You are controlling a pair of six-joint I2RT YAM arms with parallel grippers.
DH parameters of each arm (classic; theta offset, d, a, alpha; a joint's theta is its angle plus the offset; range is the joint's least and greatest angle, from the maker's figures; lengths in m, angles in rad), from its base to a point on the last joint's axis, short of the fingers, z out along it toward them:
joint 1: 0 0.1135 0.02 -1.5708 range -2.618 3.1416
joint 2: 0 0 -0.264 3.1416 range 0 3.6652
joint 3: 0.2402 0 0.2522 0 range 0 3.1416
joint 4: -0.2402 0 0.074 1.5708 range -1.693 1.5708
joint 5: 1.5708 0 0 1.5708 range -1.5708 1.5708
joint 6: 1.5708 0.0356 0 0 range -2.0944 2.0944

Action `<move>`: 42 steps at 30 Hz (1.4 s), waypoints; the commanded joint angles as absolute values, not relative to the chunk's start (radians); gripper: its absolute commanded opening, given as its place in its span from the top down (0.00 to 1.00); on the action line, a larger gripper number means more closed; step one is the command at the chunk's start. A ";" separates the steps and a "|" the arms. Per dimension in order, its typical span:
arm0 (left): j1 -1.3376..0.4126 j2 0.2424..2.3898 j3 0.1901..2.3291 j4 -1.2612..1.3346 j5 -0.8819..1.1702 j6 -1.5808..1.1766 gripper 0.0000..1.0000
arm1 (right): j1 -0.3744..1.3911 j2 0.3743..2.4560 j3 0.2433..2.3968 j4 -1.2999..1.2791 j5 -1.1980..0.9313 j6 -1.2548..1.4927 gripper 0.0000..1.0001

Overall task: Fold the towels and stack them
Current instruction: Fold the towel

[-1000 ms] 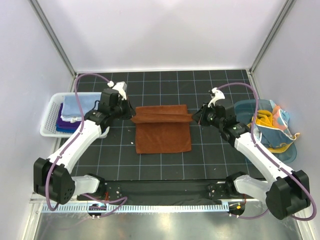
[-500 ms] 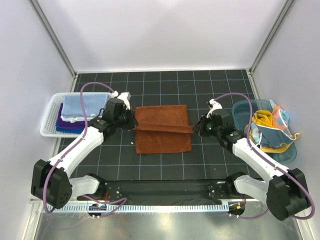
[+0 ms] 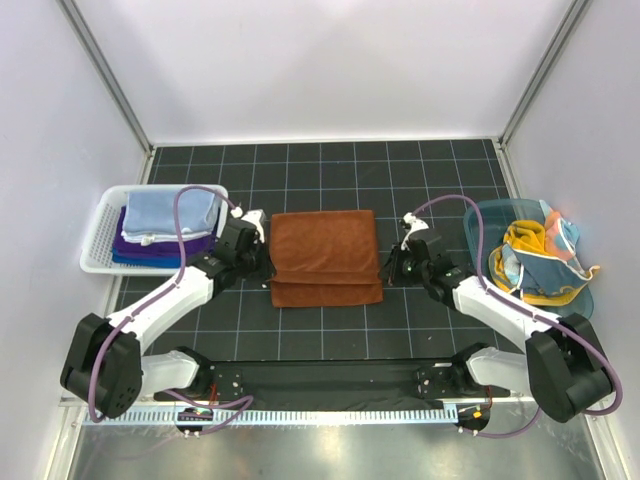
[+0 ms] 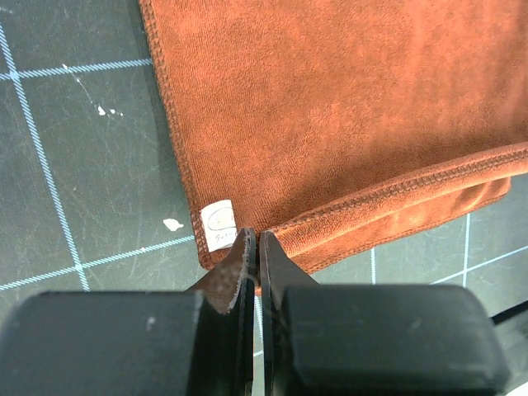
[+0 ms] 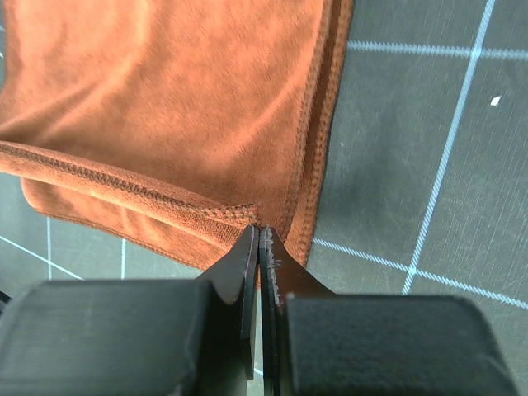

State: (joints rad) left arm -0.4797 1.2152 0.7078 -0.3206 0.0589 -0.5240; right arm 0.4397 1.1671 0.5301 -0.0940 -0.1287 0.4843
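Observation:
A rust brown towel (image 3: 325, 255) lies on the black grid mat, folded over on itself, its upper hem (image 4: 412, 183) held up just short of the near edge. My left gripper (image 3: 268, 271) is shut on the upper layer's left corner (image 4: 257, 239), beside a small white label (image 4: 219, 223). My right gripper (image 3: 388, 268) is shut on the upper layer's right corner (image 5: 259, 231). Both sets of jaws sit low, pressed together with the hem running into their tips. More towels are a light blue one (image 3: 170, 212) on a purple one (image 3: 135, 250), and a mixed pile (image 3: 540, 260).
A white slatted basket (image 3: 97, 228) at the left holds the folded blue and purple towels. A teal round tub (image 3: 487, 218) at the right holds the crumpled pile. Grey walls close in the mat on three sides.
Both grippers have drawn the towel's far edge toward the near side and lowered it, but the upper layer's held edge is still above the lower one.

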 commanded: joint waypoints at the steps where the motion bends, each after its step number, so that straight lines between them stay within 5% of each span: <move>1: -0.495 1.190 0.689 -0.242 0.028 -0.535 0.96 | 0.448 1.173 0.519 -0.044 -0.087 0.502 0.99; 16: -0.537 1.189 0.640 -0.222 0.022 -0.546 0.89 | 0.448 1.138 0.492 -0.094 -0.055 0.509 0.99; 23: -0.546 1.143 0.603 -0.229 0.020 -0.560 0.72 | 0.448 1.082 0.483 -0.127 -0.078 0.528 0.72; 32: -0.546 1.084 0.660 -0.264 0.012 -0.597 0.67 | 0.448 1.006 0.543 -0.209 -0.074 0.532 0.66; 42: -0.548 1.446 0.894 -0.304 -0.014 -0.569 0.70 | 0.454 1.273 0.712 -0.189 -0.006 0.546 0.66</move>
State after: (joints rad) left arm -0.5430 1.3663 0.8352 -0.2920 -0.0116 -0.5755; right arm 0.4473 1.2308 0.6548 -0.2127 -0.0444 0.5304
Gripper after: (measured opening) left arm 0.311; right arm 0.338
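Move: The brown towel's upper layer is already held by its two near corners, one in each hand. From either hand, the lower layer's matching near corner lies about 4 cm back, 1 cm outward (left for the left hand, right for the right) and 3 cm below. The far fold's matching corner is about 16 cm straight ahead of each hand and 3 cm below. A white tag sits some 2 cm left, 1 cm ahead and 3 cm below the left hand. The towel's upper edge is drawn back about 2 cm and slightly down by both hands, towards the lower layer's near edge. The fingers then open and let go of the corners. Both hands rise some 3 cm and swing forward over the towel, the left by about 5 cm and drifting right, the right by about 3 cm, dipping slightly at the end with fingers open. ##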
